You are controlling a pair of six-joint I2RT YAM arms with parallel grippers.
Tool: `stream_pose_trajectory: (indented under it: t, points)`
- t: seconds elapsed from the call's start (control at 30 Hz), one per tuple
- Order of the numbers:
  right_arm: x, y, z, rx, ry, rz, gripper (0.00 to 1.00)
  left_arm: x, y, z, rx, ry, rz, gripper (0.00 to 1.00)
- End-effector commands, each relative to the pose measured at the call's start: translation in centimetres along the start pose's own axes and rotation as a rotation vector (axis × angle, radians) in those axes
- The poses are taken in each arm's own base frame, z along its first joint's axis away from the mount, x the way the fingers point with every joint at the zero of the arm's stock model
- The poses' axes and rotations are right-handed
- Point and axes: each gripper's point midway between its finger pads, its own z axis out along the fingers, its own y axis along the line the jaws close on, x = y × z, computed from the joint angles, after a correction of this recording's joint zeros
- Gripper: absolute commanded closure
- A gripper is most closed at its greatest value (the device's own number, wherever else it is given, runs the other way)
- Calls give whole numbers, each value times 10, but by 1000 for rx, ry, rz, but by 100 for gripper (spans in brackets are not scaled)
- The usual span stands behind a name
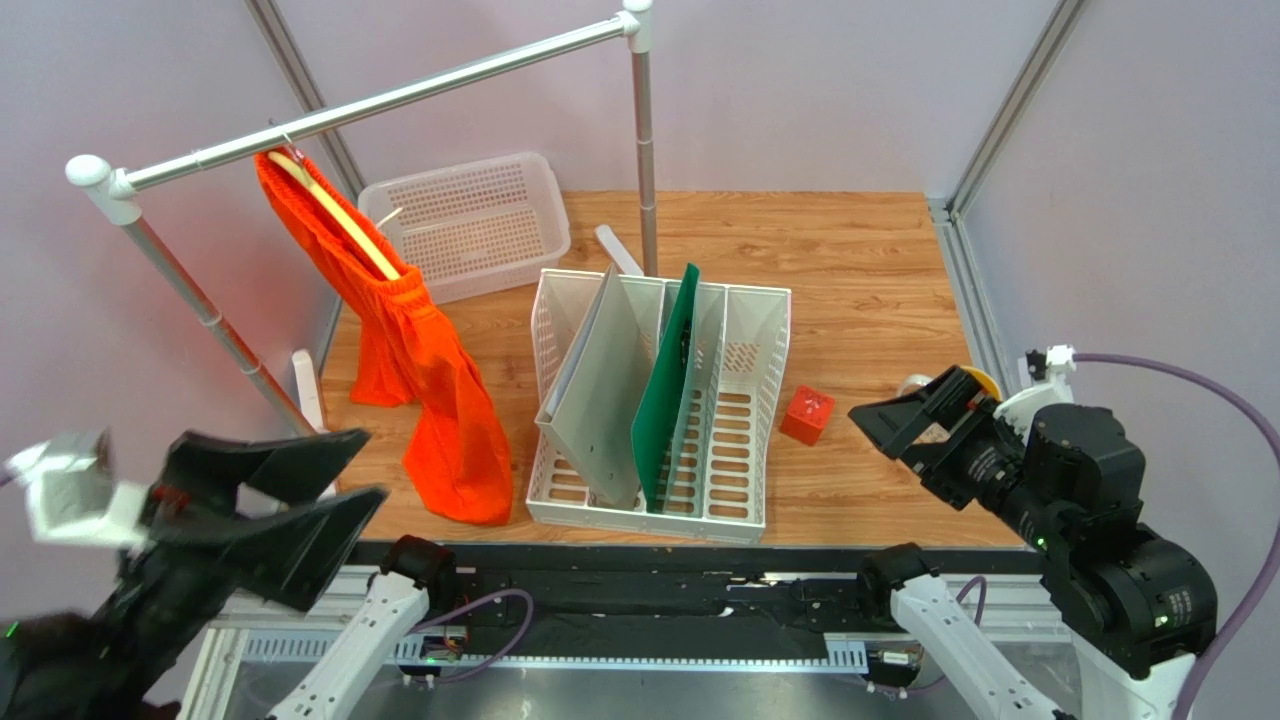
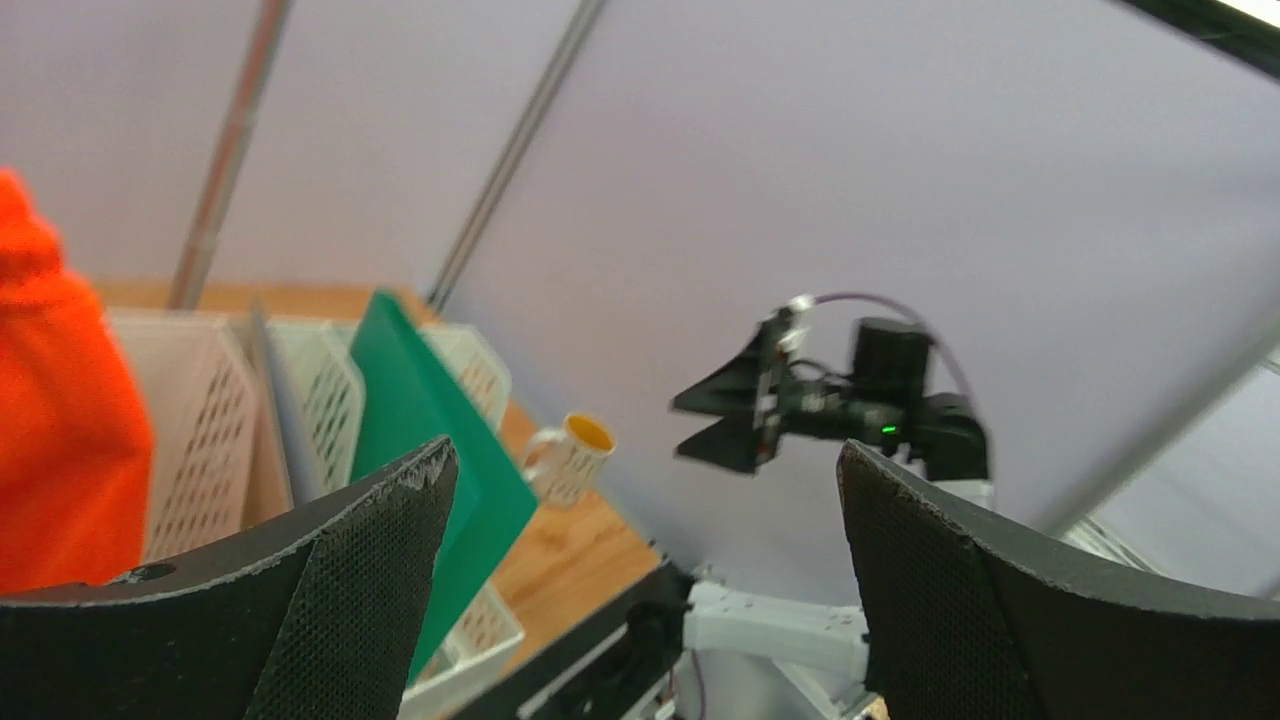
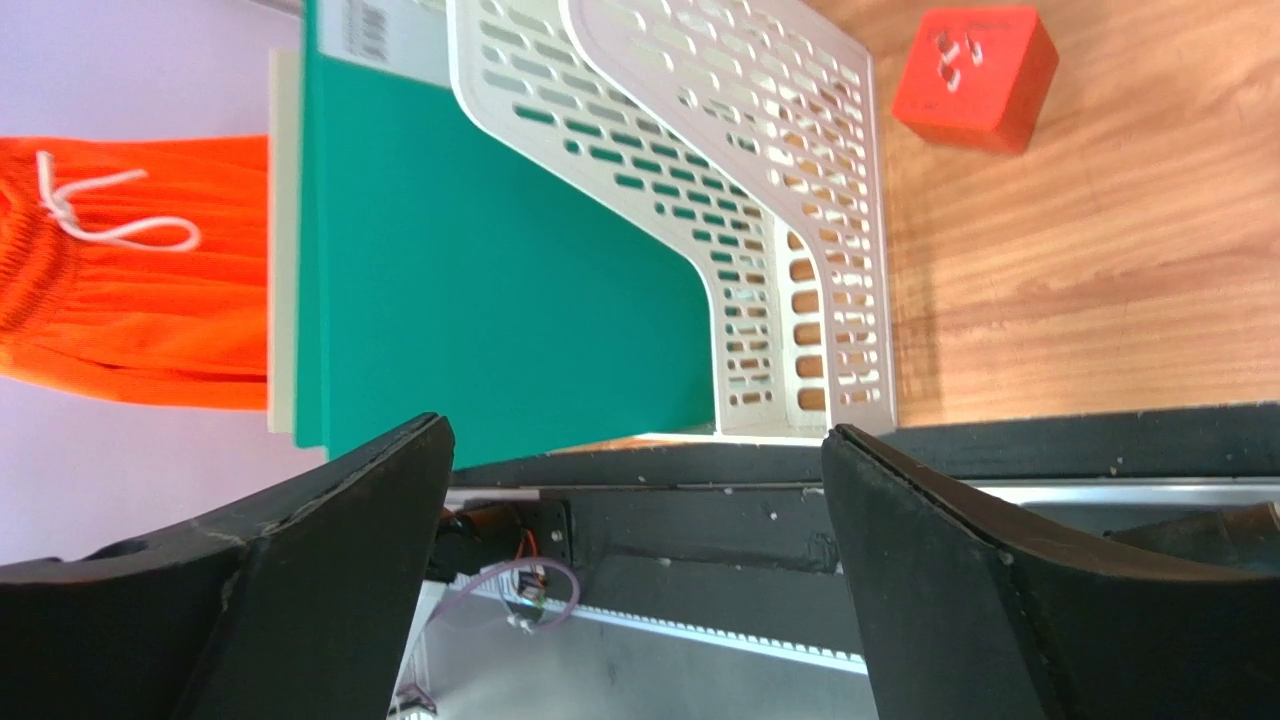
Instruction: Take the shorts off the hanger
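The bright orange shorts (image 1: 428,375) hang from the pale-yellow hanger (image 1: 349,225), whose hook sits on the silver rail (image 1: 376,102) at the back left. Their legs reach down to the table beside the white file rack (image 1: 661,405). My left gripper (image 1: 368,468) is open and empty at the near left, in front of the shorts and apart from them. My right gripper (image 1: 890,435) is open and empty at the near right. An orange edge of the shorts (image 2: 60,435) shows in the left wrist view. The waistband with its white drawstring (image 3: 135,315) shows in the right wrist view.
The file rack holds a green folder (image 1: 669,375) and a grey one (image 1: 594,398). A small red cube (image 1: 809,414) lies right of the rack. A white basket (image 1: 469,222) sits at the back. A mug (image 2: 571,455) stands near the right gripper. Two rail posts stand on the table.
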Motion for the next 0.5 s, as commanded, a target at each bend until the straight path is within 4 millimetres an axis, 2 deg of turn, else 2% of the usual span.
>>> stream_pose_trajectory:
  t: [0.0,0.1,0.13,0.2,0.23,0.3,0.33,0.4,0.47]
  points:
    - [8,-26,-16,183,70,-1,0,57,74,2,-334,287,-88,1]
    - [-3,-7,-17,129,48,16,0,51,56,12,-209,260,-70,1]
    - [-1,0,-16,97,67,18,0,41,47,19,-154,211,-56,1]
    - [-3,18,-13,20,77,6,0,39,45,21,-133,177,-71,1]
    - [0,25,-11,-16,112,-24,0,34,47,23,-144,149,-75,1]
    - [-7,30,-14,-17,96,-46,0,32,49,29,-151,152,-90,1]
    - [-14,27,-9,14,83,-86,0,31,50,32,-156,156,-91,1]
    - [-24,37,-11,-20,49,-123,0,28,61,40,-215,159,-114,1]
    - [-32,61,-14,-152,14,-234,0,24,64,46,-237,150,-126,1]
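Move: The orange shorts hang open to the left hand's front, their middle about 20 cm ahead, 4 cm left and some 23 cm below. The hanger in them is roughly 24 cm ahead, 5 cm left and 7 cm lower; the white organizer is about 24 cm ahead, 22 cm right, far below. From the right hand the shorts are about 48 cm left, 8 cm ahead and nearly level, past the organizer, some 23 cm left, 10 cm ahead and 20 cm lower. The left hand heads for the hanging shorts, going forward and down about 6 cm each and tipping its fingers down nearly 20 degrees, then eases back a centimetre and rises 2 cm. Meanwhile the right hand climbs about 5 cm, with 2 cm forward. Both grippers stay wide open, and neither is seen touching anything. ##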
